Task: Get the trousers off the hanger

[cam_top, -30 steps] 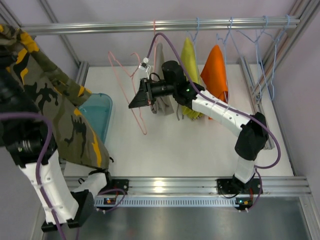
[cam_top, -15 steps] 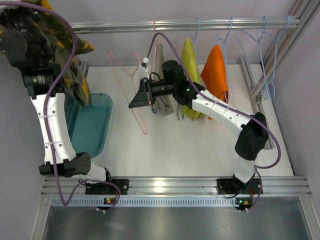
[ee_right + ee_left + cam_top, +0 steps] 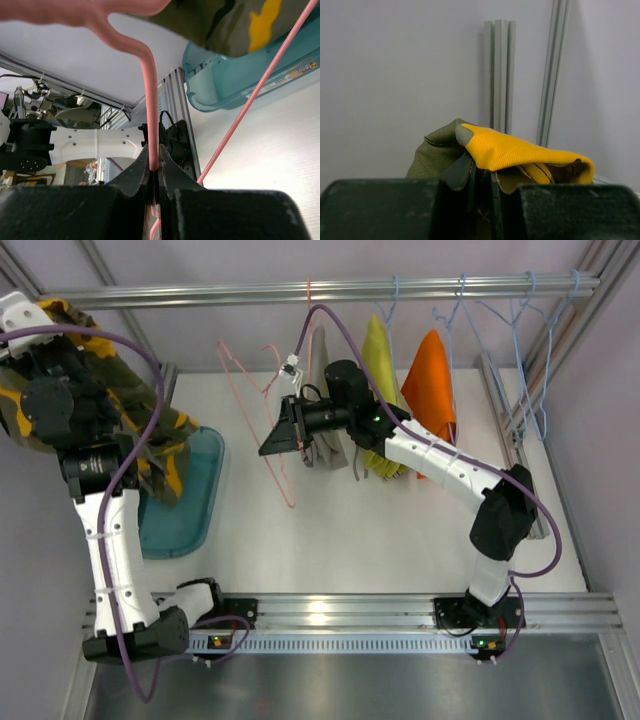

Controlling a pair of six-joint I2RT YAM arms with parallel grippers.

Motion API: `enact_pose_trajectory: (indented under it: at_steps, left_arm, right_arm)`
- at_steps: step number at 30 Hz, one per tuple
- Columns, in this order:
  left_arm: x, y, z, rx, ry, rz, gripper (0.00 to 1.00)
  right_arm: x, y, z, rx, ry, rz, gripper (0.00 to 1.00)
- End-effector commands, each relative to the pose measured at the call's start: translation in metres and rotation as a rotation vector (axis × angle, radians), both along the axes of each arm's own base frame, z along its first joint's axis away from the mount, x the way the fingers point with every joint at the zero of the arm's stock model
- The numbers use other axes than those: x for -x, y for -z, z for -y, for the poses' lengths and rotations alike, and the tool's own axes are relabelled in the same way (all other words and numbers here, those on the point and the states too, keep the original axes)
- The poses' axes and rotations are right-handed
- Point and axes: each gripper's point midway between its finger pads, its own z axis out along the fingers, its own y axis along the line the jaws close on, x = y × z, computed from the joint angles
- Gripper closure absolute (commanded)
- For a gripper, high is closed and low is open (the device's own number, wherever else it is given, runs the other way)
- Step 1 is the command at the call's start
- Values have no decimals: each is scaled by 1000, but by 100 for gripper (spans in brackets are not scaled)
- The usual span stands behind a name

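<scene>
The yellow-orange and dark camouflage trousers (image 3: 150, 435) hang from my left gripper (image 3: 485, 185), which is shut on a fold of the cloth high at the far left, above the teal bin (image 3: 190, 510). My right gripper (image 3: 272, 440) is shut on the wire of the bare pink hanger (image 3: 151, 100), whose hook is off the rail (image 3: 220, 292). The pale grey trousers (image 3: 318, 348) hang on the rail just behind my right wrist, their drawstrings (image 3: 356, 470) dangling. In the right wrist view the camouflage trousers (image 3: 225, 20) show above the bin (image 3: 225, 75).
A yellow-green garment (image 3: 378, 352) and an orange one (image 3: 430, 380) hang to the right of the grey pair. Several empty blue wire hangers (image 3: 530, 360) hang at the far right. Aluminium frame posts stand at both sides.
My left arm has moved down and a little sideways with the camouflage trousers, still at the far left. The right arm and pink hanger have not moved.
</scene>
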Motion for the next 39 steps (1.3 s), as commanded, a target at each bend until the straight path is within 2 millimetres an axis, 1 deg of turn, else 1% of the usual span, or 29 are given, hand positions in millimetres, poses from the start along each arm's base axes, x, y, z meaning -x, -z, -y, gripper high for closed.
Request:
enact_pose_trajectory:
  at_steps: [1,2,3,4,6,7,9,10,12,13,15,16,17,19,20,21,22,23,25,27,28,30,31,32,35,36,37,38,39]
  left_arm:
    - [45,-18,1,-25,-43,144,100]
    - [48,-12,2,-25,-48,130,100]
    - [46,-1,-1,-14,-60,105,100]
    - [37,18,-4,-3,-69,52,100]
    - [37,33,-6,3,-82,21,100]
    - [31,48,-8,11,-89,-14,100]
    - [30,59,-8,15,-83,-37,100]
    - [24,75,-11,32,-87,-72,100]
    - [18,92,-13,51,-91,-111,100]
    - [11,111,-14,69,-86,-147,100]
    - [6,132,-11,86,-55,-198,100]
    - [-1,152,-9,106,-33,-233,100]
    - [-2,158,-4,108,-3,-247,100]
    - [-6,189,-1,153,28,-323,100]
    - [-1,195,2,167,39,-335,100]
    - [0,217,6,192,58,-411,100]
    - [1,236,9,225,74,-446,100]
    - [9,242,13,236,89,-450,100]
    - [15,286,19,286,106,-568,100]
    - [21,315,19,306,96,-654,100]
    - [24,343,19,311,85,-736,100]
    - [23,373,17,313,70,-820,100]
    - [23,397,19,302,83,-897,100]
    - [20,415,19,315,87,-951,100]
    - [10,458,26,356,143,-1065,100]
    - [7,463,25,383,150,-1073,100]
    - [2,476,27,410,175,-1113,98]
    - [-1,481,27,425,183,-1128,93]
    - [-4,481,24,437,184,-1130,91]
  right_arm:
    - [4,-46,6,-98,-8,104,100]
    - [5,-46,6,-96,-8,103,100]
    - [5,-46,6,-94,-8,103,100]
    - [4,-46,7,-94,-7,105,100]
    - [5,-45,7,-90,-10,107,100]
    - [6,-46,7,-91,-10,108,100]
    - [5,-46,8,-90,-8,109,100]
    - [5,-46,8,-90,-8,110,100]
    - [4,-46,9,-89,-6,112,100]
    - [5,-46,8,-89,-6,114,100]
    - [4,-46,9,-91,-3,120,100]
    - [4,-46,10,-90,-1,122,100]
    - [3,-45,11,-88,3,118,100]
    - [4,-45,13,-86,3,122,100]
    - [4,-44,14,-81,6,121,100]
    - [4,-45,14,-82,5,127,100]
    - [4,-44,15,-78,6,127,100]
    - [4,-45,15,-82,6,131,100]
    - [5,-43,16,-76,6,130,100]
    - [6,-44,17,-74,6,133,100]
    - [6,-43,18,-72,6,134,100]
    - [8,-44,19,-70,5,136,100]
    - [8,-45,20,-72,5,138,100]
    - [9,-47,21,-75,3,147,100]
    - [12,-51,23,-77,-2,162,100]
    - [12,-54,25,-77,-1,173,100]
    - [12,-53,26,-69,4,172,100]
    - [13,-55,28,-71,5,184,100]
    - [14,-56,30,-70,7,188,100]
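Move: Below the left hand, which holds the camouflage trousers high up, the teal bin's middle lies some 57 cm down, about 8 cm ahead and 7 cm to the right. The empty pink hanger is roughly 38 cm to this hand's right, about level with it fore and aft, and some 28 cm lower. From the right hand, which holds that hanger, the bin is about 14 cm ahead, 28 cm to the left and 28 cm below. Sinking almost straight down by about 46 cm, with only small sways forward and back, the left hand lowers the camouflage trousers into the teal bin. Its fingers tip over by some 60 degrees, from pointing up and forward to forward and down, and keep their pinch on the cloth. The right hand stays nearly in place, still gripping the pink hanger. ##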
